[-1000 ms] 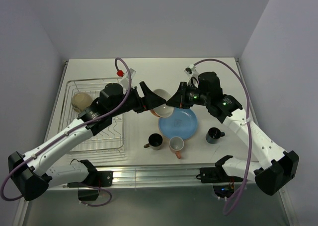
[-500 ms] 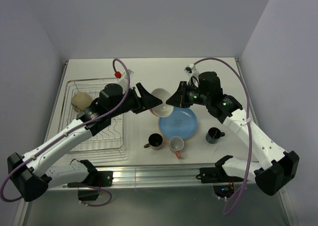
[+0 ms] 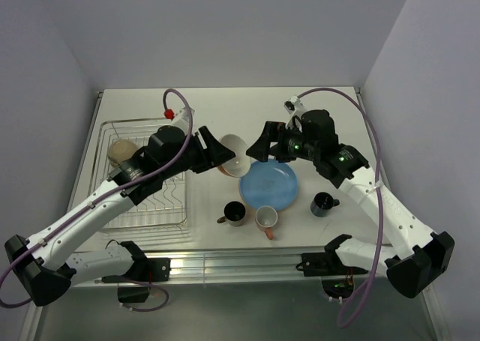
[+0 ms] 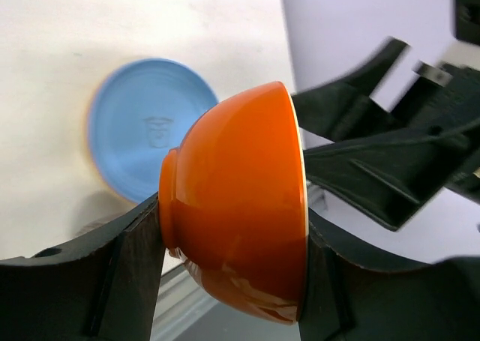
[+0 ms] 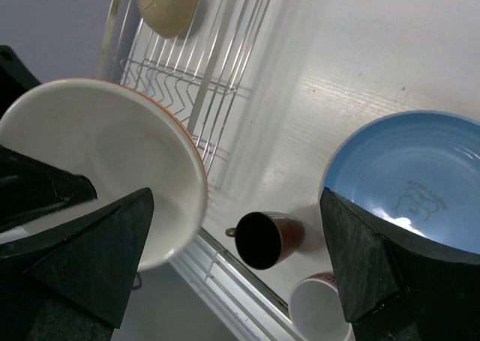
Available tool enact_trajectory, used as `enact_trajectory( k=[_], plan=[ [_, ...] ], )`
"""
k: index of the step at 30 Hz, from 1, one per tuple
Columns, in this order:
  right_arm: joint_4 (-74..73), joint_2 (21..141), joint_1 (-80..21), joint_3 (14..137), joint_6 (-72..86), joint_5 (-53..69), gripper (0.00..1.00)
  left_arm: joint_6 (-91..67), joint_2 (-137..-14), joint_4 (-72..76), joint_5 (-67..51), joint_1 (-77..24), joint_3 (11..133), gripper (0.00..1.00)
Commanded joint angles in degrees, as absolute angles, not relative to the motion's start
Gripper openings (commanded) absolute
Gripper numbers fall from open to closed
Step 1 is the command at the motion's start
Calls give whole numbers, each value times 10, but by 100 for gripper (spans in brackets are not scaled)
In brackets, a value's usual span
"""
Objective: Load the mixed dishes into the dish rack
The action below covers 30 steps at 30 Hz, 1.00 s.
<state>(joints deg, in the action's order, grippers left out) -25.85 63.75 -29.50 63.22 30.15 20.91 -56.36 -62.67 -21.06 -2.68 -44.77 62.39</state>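
My left gripper (image 3: 222, 155) is shut on the cream bowl with the orange outside (image 3: 235, 148) and holds it above the table, between the dish rack (image 3: 142, 198) and the blue plate (image 3: 268, 185). In the left wrist view the bowl (image 4: 240, 198) sits on its side, clamped between both fingers (image 4: 127, 273). My right gripper (image 3: 259, 150) stands open just right of the bowl, its fingers apart from the rim. From the right wrist, the bowl's cream inside (image 5: 112, 161) faces my open gripper (image 5: 236, 262). A cream bowl (image 3: 122, 152) lies in the rack.
On the table in front of the blue plate stand a dark brown mug (image 3: 234, 213) and a pinkish-orange mug (image 3: 266, 219). A dark blue mug (image 3: 323, 203) is to the right. Both arms meet over the table's middle. White walls close in the sides.
My left gripper closed on the bowl. My right gripper, shut on the bowl's rim before, opened and let it go. The bowl shifted slightly left with the left arm.
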Motion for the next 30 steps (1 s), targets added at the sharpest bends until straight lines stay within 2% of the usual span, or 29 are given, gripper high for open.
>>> enact_trajectory(
  k=[1, 10, 18, 24, 30],
  plan=[
    [-268, 602, -299, 651, 294, 157, 100, -536, -601, -281, 56, -439, 678, 0],
    [-310, 540, -297, 650, 268, 63, 100, -482, -668, -577, 321, -398, 822, 0],
    [-310, 535, -293, 624, 257, 65, 100, -470, -779, -726, 510, -367, 903, 0],
    [-301, 536, -287, 607, 255, 67, 100, -451, -851, -752, 594, -305, 902, 0],
    [-294, 540, -277, 588, 249, 69, 100, -336, -852, -628, 571, -255, 858, 0]
  ],
)
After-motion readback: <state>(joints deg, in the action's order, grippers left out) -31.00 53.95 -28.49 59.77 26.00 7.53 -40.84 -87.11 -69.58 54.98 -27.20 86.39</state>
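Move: The orange-and-white bowl is already in the left hand, bound for the free spot in the dish rack about 31 cm to that hand's left, 14 cm ahead and 20 below. The beige bowl stands some 41 cm left and 17 ahead; the black mug lies about 8 cm back, 1 right and 25 below. From the empty right hand, the blue plate is roughly 4 cm ahead, 5 right and 26 below, with the white mug 13 cm back, 3 right. The orange-and-white bowl is swept leftward over the rack by the left hand, some 27 cm and a little forward, dipping late beside the beige bowl, while the wrist rolls left side up and swings counter-clockwise, so the fingers turn from forward-right to forward-left and down. Late on, they close from bowl width to nearly shut at its rim. The open right hand backs about 5 cm right, rising then sinking again. ##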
